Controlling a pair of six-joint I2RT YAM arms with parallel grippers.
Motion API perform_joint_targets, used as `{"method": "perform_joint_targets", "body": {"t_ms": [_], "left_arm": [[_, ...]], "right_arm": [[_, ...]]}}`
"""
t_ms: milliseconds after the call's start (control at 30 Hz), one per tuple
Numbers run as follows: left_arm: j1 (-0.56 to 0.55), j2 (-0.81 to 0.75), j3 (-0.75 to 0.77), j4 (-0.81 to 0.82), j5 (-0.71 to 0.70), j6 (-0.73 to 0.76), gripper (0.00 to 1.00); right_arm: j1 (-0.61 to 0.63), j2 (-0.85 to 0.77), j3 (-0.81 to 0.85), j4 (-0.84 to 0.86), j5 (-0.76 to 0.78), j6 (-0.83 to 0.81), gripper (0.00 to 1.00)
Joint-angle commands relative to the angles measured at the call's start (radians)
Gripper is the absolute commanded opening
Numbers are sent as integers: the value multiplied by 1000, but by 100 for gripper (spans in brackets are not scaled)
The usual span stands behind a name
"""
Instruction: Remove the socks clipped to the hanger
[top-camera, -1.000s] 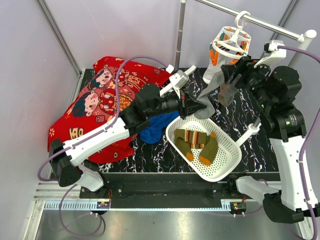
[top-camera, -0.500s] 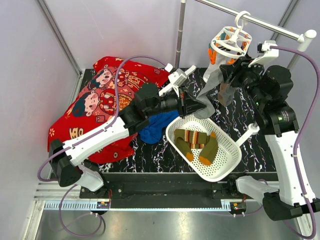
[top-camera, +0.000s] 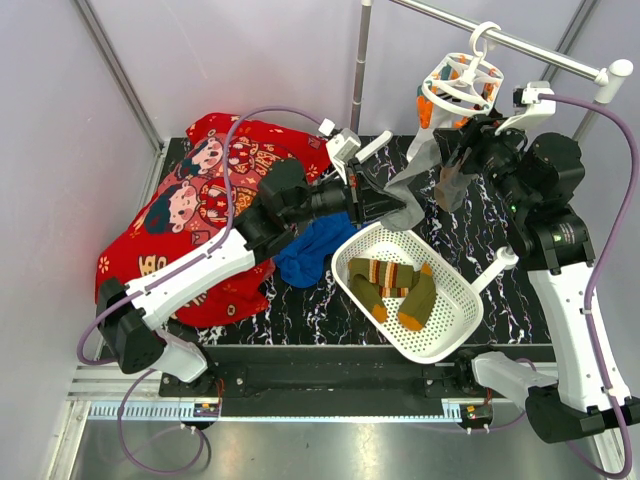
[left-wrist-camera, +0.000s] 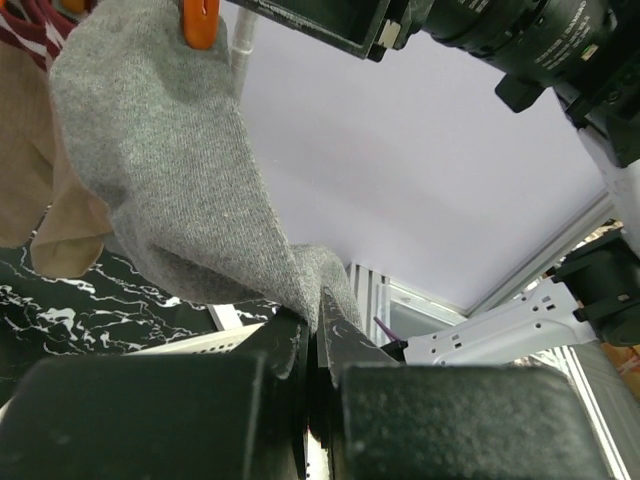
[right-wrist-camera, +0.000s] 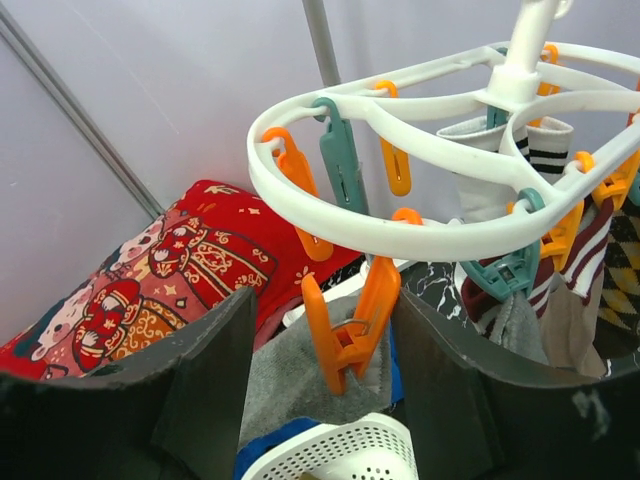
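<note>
The white round hanger (top-camera: 461, 85) hangs by its hook from the rail, and its ring (right-wrist-camera: 380, 228) fills the top of the right wrist view. A grey sock (top-camera: 405, 185) slants down from it, clipped by an orange peg (right-wrist-camera: 350, 320). My left gripper (top-camera: 398, 212) is shut on the grey sock's (left-wrist-camera: 170, 170) lower end, and the cloth runs down into the closed jaws (left-wrist-camera: 318, 300). My right gripper (top-camera: 455, 150) is open, with its jaws (right-wrist-camera: 322, 300) on either side of that peg. White banded socks (right-wrist-camera: 500, 165) and a brown sock (top-camera: 450, 185) also hang clipped to the hanger.
A white perforated basket (top-camera: 452, 338) below the hanger holds olive-green and orange socks (top-camera: 392, 282). A blue cloth (top-camera: 308, 255) lies beside it and a red patterned cloth (top-camera: 200, 205) to the left. The metal rail (top-camera: 530, 45) and an upright pole (top-camera: 360, 70) stand behind.
My right gripper has barely moved and stays at the hanger's pegs. The left arm has drawn slightly back to the left, still holding the grey sock.
</note>
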Motion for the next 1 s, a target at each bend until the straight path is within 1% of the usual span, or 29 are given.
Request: {"method": "perform_joint_targets", "body": {"t_ms": [0, 167, 200, 300, 333, 400, 433, 500, 567, 633, 667, 800, 967], "left_arm": [[14, -26, -5, 81, 68, -28, 0], [19, -22, -2, 83, 82, -33, 0], [17, -20, -2, 83, 84, -33, 0], [19, -14, -3, 81, 85, -34, 0], [20, -14, -5, 81, 85, -34, 0], [20, -11, -14, 84, 82, -36, 0], [20, -11, -17, 87, 81, -37, 0], [22, -8, -29, 100, 76, -43, 0], [22, -8, -42, 109, 76, -48, 0], [22, -8, -58, 109, 67, -48, 0], [22, -8, -65, 110, 65, -48, 0], [22, 7, -89, 100, 26, -60, 0], [-21, 44, -164, 172, -54, -99, 0]], "right_arm": [[-2, -16, 12, 55, -39, -19, 63], [-4, -3, 15, 64, -42, -10, 54], [-2, -1, 15, 69, -39, -9, 49], [-2, -10, 6, 84, -20, -6, 43], [-4, -13, 4, 84, -16, -7, 38], [-6, -18, 4, 91, -13, -6, 32], [-6, -21, 4, 94, -13, -1, 25], [-5, -19, 6, 95, -17, 16, 19], [-6, -21, 4, 95, -28, 31, 9], [-6, -24, -1, 95, -29, 43, 1], [-6, -27, -2, 97, -29, 48, 0], [-6, -36, -14, 94, -43, 66, 0], [-6, -52, -22, 95, -71, 96, 0]]}}
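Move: The orange clip holding the grey sock is between the right gripper's open pads, about 2 cm ahead and 1 cm up; the hanger's middle is some 9 cm ahead, 4 cm right and 5 cm up. From the left gripper, already pinching the sock's toe, the basket lies about 3 cm back, 8 cm right and 33 cm below, and the orange clip roughly 9 cm ahead, 10 cm right and 9 cm up. Close the right gripper on the two handles of the orange clip and squeeze them together, letting that hand rise about 1 cm as the clip is pinched. Keep the left gripper shut on the grey sock and nearly still at first, then lower the left hand about 4 cm towards the basket, away from the hanger, tipping some 5 degrees. ##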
